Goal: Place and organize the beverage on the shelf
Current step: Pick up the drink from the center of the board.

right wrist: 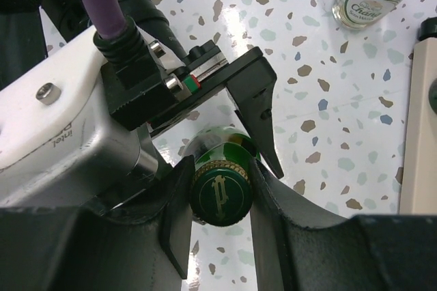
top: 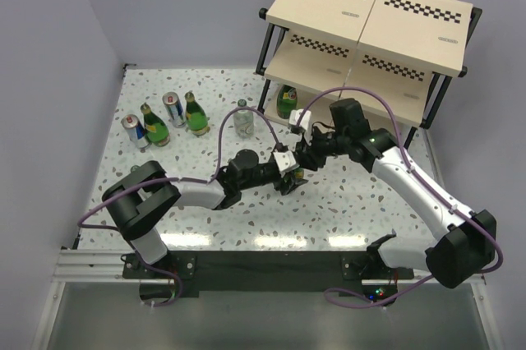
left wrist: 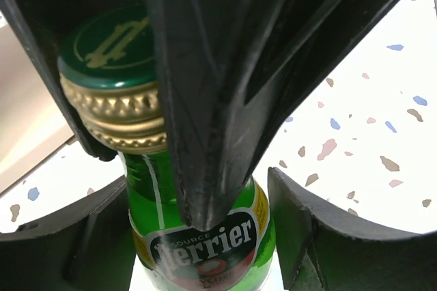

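Note:
A green glass bottle (left wrist: 147,188) with a yellow-red label is held up over mid-table, in front of the shelf (top: 370,13). My right gripper (right wrist: 220,195) is shut on its green cap and gold neck (right wrist: 220,192) from above. My left gripper (left wrist: 198,233) reaches in from the left at label height, and its fingers (left wrist: 321,236) lie against both sides of the bottle's body. In the top view the two grippers meet at the bottle (top: 297,174), which is mostly hidden there. Another green bottle (top: 286,102) stands on the shelf's bottom board.
A clear bottle (top: 243,120) stands just behind the grippers. At the back left are two cans (top: 134,130) (top: 173,108) and two green bottles (top: 154,125) (top: 195,114). The shelf's black leg (top: 267,87) is close on the right.

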{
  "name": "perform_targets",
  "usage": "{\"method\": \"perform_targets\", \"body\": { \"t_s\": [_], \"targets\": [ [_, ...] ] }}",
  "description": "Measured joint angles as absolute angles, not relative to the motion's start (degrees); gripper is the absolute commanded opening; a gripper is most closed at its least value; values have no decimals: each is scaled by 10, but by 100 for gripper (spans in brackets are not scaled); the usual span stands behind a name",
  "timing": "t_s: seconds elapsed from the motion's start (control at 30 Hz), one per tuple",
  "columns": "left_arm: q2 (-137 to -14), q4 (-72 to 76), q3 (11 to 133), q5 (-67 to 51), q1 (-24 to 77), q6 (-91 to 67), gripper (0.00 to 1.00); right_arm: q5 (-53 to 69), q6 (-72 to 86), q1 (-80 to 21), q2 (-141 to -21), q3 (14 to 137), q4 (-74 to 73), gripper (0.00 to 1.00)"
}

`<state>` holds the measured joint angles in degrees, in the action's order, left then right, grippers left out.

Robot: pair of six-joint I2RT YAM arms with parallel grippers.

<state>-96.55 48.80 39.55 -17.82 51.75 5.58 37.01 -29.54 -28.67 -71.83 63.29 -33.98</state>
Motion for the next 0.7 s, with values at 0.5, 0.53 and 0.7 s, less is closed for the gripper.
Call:
{"method": "perform_targets", "body": {
  "t_s": [0.5, 0.53, 0.7],
  "targets": [
    [-966, 487, 351, -134, 518, 36, 0, 398, -319, -248, -685, 627, -320, 99],
    [-966, 488, 351, -131, 518, 35, 0, 404, -324, -241, -681, 627, -323, 99],
    [-967, 496, 351, -113, 515, 25, 0, 413, -330, -195, -666, 630, -330, 99]
  ]
}}
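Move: The drink, a green bottle, is already in both grippers: its middle is right at the left hand point and about 6 cm straight below the right one, which holds its neck. From the left hand, the open lower shelf board lies some 23 cm ahead, 8 cm right and 9 cm down; the shelved bottle about 24 cm ahead, 1 cm left, 2 cm down; the clear bottle roughly 19 cm ahead, 15 cm left, 5 cm down. Open the right gripper wide to let go of the bottle's neck, then draw it away up and to the right, about 4 cm sideways and 3 cm up, easing forward. Meanwhile keep the left fingers closed on the bottle's body and take it down some 3 cm and 2.5 cm to the left, out from between the right fingers, yawing slightly counter-clockwise. ##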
